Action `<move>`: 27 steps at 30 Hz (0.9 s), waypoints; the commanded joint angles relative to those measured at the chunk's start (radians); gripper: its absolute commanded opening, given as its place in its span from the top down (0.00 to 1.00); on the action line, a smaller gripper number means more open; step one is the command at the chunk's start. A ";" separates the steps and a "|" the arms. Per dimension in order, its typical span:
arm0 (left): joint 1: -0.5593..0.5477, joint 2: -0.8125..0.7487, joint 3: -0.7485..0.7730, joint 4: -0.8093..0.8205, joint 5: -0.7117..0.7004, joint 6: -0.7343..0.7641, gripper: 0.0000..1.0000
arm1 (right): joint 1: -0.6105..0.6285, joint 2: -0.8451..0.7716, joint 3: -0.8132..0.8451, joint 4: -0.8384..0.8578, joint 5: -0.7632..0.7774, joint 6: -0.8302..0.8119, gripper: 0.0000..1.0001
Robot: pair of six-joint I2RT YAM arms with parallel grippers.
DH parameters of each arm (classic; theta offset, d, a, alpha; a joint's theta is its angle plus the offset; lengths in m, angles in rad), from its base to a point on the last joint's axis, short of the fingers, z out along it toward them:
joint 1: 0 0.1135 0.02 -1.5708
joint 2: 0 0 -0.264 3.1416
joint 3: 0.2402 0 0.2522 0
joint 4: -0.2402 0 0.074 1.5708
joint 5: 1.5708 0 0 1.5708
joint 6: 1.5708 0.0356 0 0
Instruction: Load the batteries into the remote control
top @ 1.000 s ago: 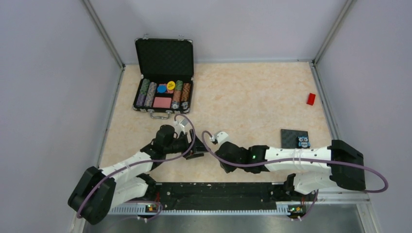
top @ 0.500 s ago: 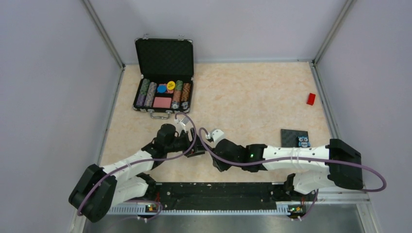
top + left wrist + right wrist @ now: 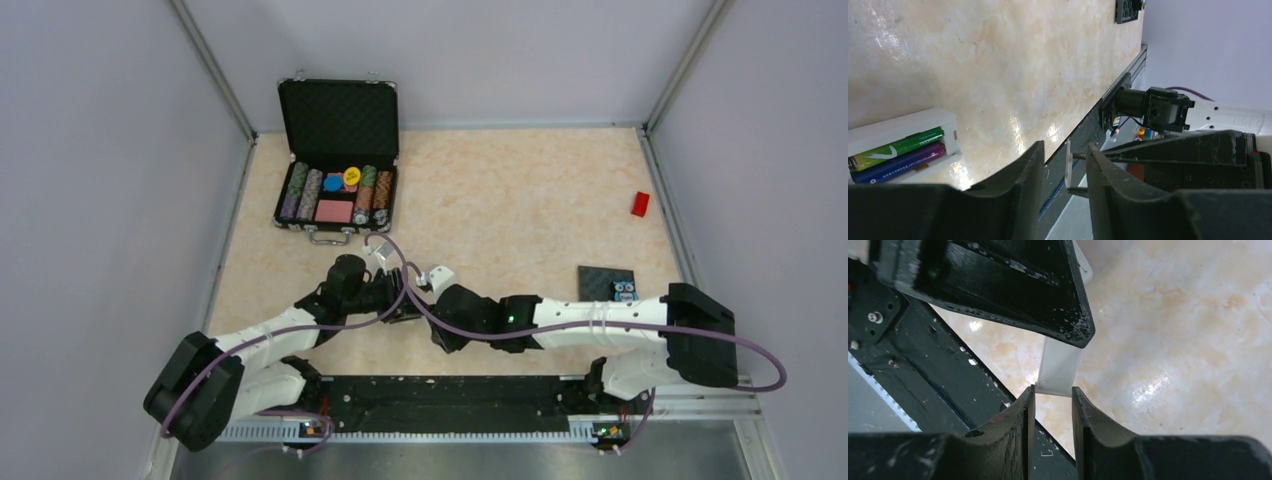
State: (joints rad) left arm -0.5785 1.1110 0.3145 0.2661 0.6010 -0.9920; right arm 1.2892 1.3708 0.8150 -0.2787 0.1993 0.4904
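Note:
The white remote control [image 3: 898, 127] lies on the table at the left of the left wrist view, back up. The batteries, one green [image 3: 898, 146] and one dark purple [image 3: 900, 161], lie side by side in its recess. My right gripper [image 3: 1053, 390] is shut on the end of a flat white cover plate [image 3: 1059, 365]. That cover plate [image 3: 1068, 165] shows edge-on between the fingers of my left gripper [image 3: 1064, 150], which is open with a gap on each side of it. In the top view both grippers meet near the table's front middle [image 3: 405, 300], hiding the remote.
An open black case of poker chips [image 3: 338, 195] stands at the back left. A small red block [image 3: 640, 203] lies at the far right, and a dark square plate with an owl figure [image 3: 607, 285] sits beside the right arm. A black rail [image 3: 440, 392] runs along the near edge.
My right arm has moved left, bringing the cover plate between the left fingers. The left jaws have narrowed around it.

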 commanded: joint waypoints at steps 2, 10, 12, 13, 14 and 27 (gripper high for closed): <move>-0.003 -0.010 0.013 0.034 -0.014 0.014 0.71 | 0.006 0.007 0.057 0.039 -0.012 -0.006 0.71; -0.005 0.007 0.020 0.033 -0.004 0.013 1.00 | 0.007 0.027 0.077 0.045 -0.021 0.009 0.70; -0.004 -0.005 0.022 0.014 -0.015 0.007 1.00 | 0.007 0.020 0.079 0.036 -0.009 0.020 0.65; -0.005 -0.015 0.028 -0.004 -0.025 0.003 1.00 | 0.007 0.009 0.079 0.029 -0.005 0.023 0.59; -0.004 -0.025 0.039 -0.037 -0.037 -0.005 1.00 | 0.006 -0.006 0.078 0.023 0.001 0.024 0.54; 0.017 0.039 0.496 -0.960 -0.191 -0.142 1.00 | 0.073 -0.227 0.016 0.141 0.022 -0.417 0.46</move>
State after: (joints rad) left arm -0.5682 1.0916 0.7048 -0.4290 0.3912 -1.0878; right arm 1.3048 1.1973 0.8398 -0.2657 0.2100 0.2913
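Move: The right hand still grips the white battery cover by its near end, the cover's middle about 2 cm ahead, 1 cm left and 1 cm above. From the left hand, whose half-open fingers straddle the other end, that middle is some 3 cm back, 1 cm right and 1 cm lower. The remote's middle lies about 5 cm ahead, 8 cm left and 8 cm below the left hand; its two batteries are roughly 4 cm ahead, 4 cm left, equally low. The left hand stays nearly in place and shuts its fingers on the thin cover while the right eases about 1 cm left, still holding its end; only once the left is shut does the right open and let go. Then both rise: the left keeps its pinch and lifts the cover about 4 cm, also forward and left, the wrist turning some 20 degrees, while the right climbs about 7 cm away from the cover with open fingers, tilting them up slightly. ##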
